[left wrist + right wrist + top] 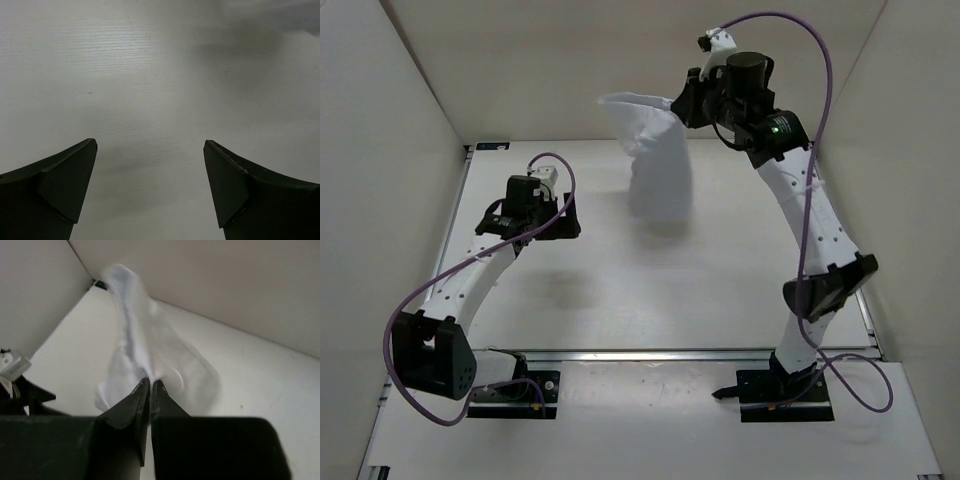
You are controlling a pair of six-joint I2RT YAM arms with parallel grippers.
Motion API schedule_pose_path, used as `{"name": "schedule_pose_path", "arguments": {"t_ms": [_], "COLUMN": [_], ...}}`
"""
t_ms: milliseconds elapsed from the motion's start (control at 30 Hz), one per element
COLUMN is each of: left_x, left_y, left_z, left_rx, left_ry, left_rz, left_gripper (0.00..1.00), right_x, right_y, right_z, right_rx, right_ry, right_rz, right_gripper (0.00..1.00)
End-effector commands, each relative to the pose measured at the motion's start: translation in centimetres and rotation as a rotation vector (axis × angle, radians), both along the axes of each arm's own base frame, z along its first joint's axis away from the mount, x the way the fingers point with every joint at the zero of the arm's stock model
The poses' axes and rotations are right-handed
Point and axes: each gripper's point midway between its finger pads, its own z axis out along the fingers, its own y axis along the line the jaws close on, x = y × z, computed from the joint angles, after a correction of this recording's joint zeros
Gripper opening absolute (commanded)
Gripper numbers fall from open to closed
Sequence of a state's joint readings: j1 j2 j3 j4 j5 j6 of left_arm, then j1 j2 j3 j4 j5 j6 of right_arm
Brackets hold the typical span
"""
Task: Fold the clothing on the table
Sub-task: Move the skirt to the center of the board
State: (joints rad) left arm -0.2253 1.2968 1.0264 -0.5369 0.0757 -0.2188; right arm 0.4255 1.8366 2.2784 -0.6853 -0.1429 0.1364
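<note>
The clothing [655, 160] is a thin white fabric piece hanging in the air over the far middle of the table [720, 290]. My right gripper [682, 103] is shut on its upper edge. In the right wrist view the clothing [150, 355] bunches at the closed fingertips of the right gripper [151, 383] and spreads away from them. My left gripper [565, 215] hovers low over the left part of the table, apart from the clothing. In the left wrist view the left gripper [150, 145] stands wide open over the bare table [150, 75], nothing between its fingers.
White walls [380, 120] close in the table on the left, back and right. A metal rail [670, 355] runs across the near edge between the two arm bases. The right arm [810, 230] rises along the right side.
</note>
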Motion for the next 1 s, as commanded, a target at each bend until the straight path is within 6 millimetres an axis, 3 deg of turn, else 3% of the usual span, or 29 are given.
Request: {"name": "schedule_pose_path", "arguments": {"t_ms": [0,33,67,100,133,200,233,300,333,367,400,433,467,500,567,600,667,733,767,833,867,900,967], "left_x": [0.4,0.2,0.2,0.0,-0.2,-0.6,-0.8,-1.1,-1.3,-1.4,-1.6,-1.6,-1.7,-1.8,-2.1,-2.5,-3.5,-5.7,-6.1,-9.3,-10.6,-11.5,-13.5], "left_y": [-0.4,-0.4,-0.5,-0.5,-0.5,-0.5,-0.7,-0.6,-1.1,-1.0,-1.1,-1.2,-1.3,-1.3,-2.0,-2.8,-4.7,-8.3,-9.3,-12.7,-14.6,-15.0,-17.2], "left_z": [4.1,3.9,4.3,4.2,4.2,4.0,3.8,3.5,3.2,3.1,3.0,3.3,3.1,3.1,3.3,3.1,2.7,2.4,2.4,1.0,1.5,0.3,-0.1], "left_rx": [-0.052,-0.052,-0.056,-0.051,-0.052,-0.050,-0.055,-0.053,-0.062,-0.054,-0.063,-0.061,-0.066,-0.064,-0.086,-0.107,-0.163,-0.273,-0.324,-0.406,-0.473,-0.490,-0.567], "left_ry": [-0.113,-0.107,-0.120,-0.120,-0.118,-0.114,-0.108,-0.107,-0.095,-0.097,-0.090,-0.099,-0.092,-0.091,-0.091,-0.074,-0.048,-0.003,0.000,0.067,0.085,0.120,0.169], "left_rz": [-0.004,-0.006,-0.008,-0.012,-0.014,-0.015,-0.025,-0.024,-0.040,-0.039,-0.042,-0.042,-0.051,-0.050,-0.076,-0.097,-0.148,-0.232,-0.232,-0.326,-0.379,-0.391,-0.452], "left_gripper": [0.99,0.99,0.99,0.98,0.99,0.99,0.99,0.98,0.99,0.99,0.99,0.98,0.99,0.99,0.98,0.99,0.99,0.99,0.99,0.99,0.97,0.96,0.93], "right_x": [-2.5,-3.2,-3.5,-4.1,-4.6,-5.6,-6.3,-8.2,-9.7,-10.0,-10.8,-11.3,-11.9,-12.0,-11.8,-11.8,-11.9,-12.1,-12.4,-13.1,-13.4,-13.9,-14.6], "right_y": [-2.8,-4.2,-5.8,-6.0,-7.7,-9.8,-9.9,-10.5,-10.2,-10.5,-10.6,-10.5,-10.6,-10.7,-11.8,-12.4,-14.3,-15.8,-16.8,-17.6,-17.7,-18.5,-18.9], "right_z": [-1.9,0.1,-2.7,-7.4,-7.4,-14.7,-16.5,-22.3,-25.1,-26.1,-27.7,-28.1,-28.6,-28.2,-27.0,-26.3,-25.7,-26.0,-26.7,-28.4,-28.8,-29.8,-31.3], "right_rx": [0.054,0.106,0.137,0.164,0.214,0.196,0.201,0.217,0.225,0.229,0.223,0.214,0.202,0.185,0.149,0.145,0.155,0.148,0.131,0.089,0.076,0.069,0.080], "right_ry": [0.061,-0.016,0.021,0.134,0.129,0.266,0.309,0.429,0.498,0.509,0.558,0.571,0.591,0.581,0.519,0.495,0.469,0.474,0.495,0.536,0.551,0.579,0.617], "right_rz": [-0.034,-0.058,-0.073,-0.063,-0.087,-0.141,-0.140,-0.139,-0.134,-0.139,-0.144,-0.129,-0.132,-0.137,-0.178,-0.195,-0.248,-0.281,-0.312,-0.335,-0.334,-0.362,-0.361], "right_gripper": [0.00,0.00,0.00,0.00,0.00,0.00,0.00,0.00,0.03,0.10,0.33,0.49,0.53,0.60,0.92,0.99,1.00,0.99,0.99,0.99,0.99,0.99,0.97]}}
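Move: The right gripper already grips the skirt by one edge, high in the air; the skirt's middle hangs about 15 cm below it, 5 cm to its left and 4 cm back. The center of the board, where the skirt is to go, lies some 15 cm back from the right hand, 6 cm to its left and 38 cm below. From the empty, open left gripper, that center is about 20 cm to the right, 2 cm back and 11 cm below. Draw the right gripper back a little, then sweep it down about 33 cm, back and to the right, tipping the fingers some 40 degrees further down as the skirt is laid over the board's center. Open low over the board to let the skirt go, then lift slightly and move off right. Late on, swing the open left gripper right and back towards the center, turning clockwise. ##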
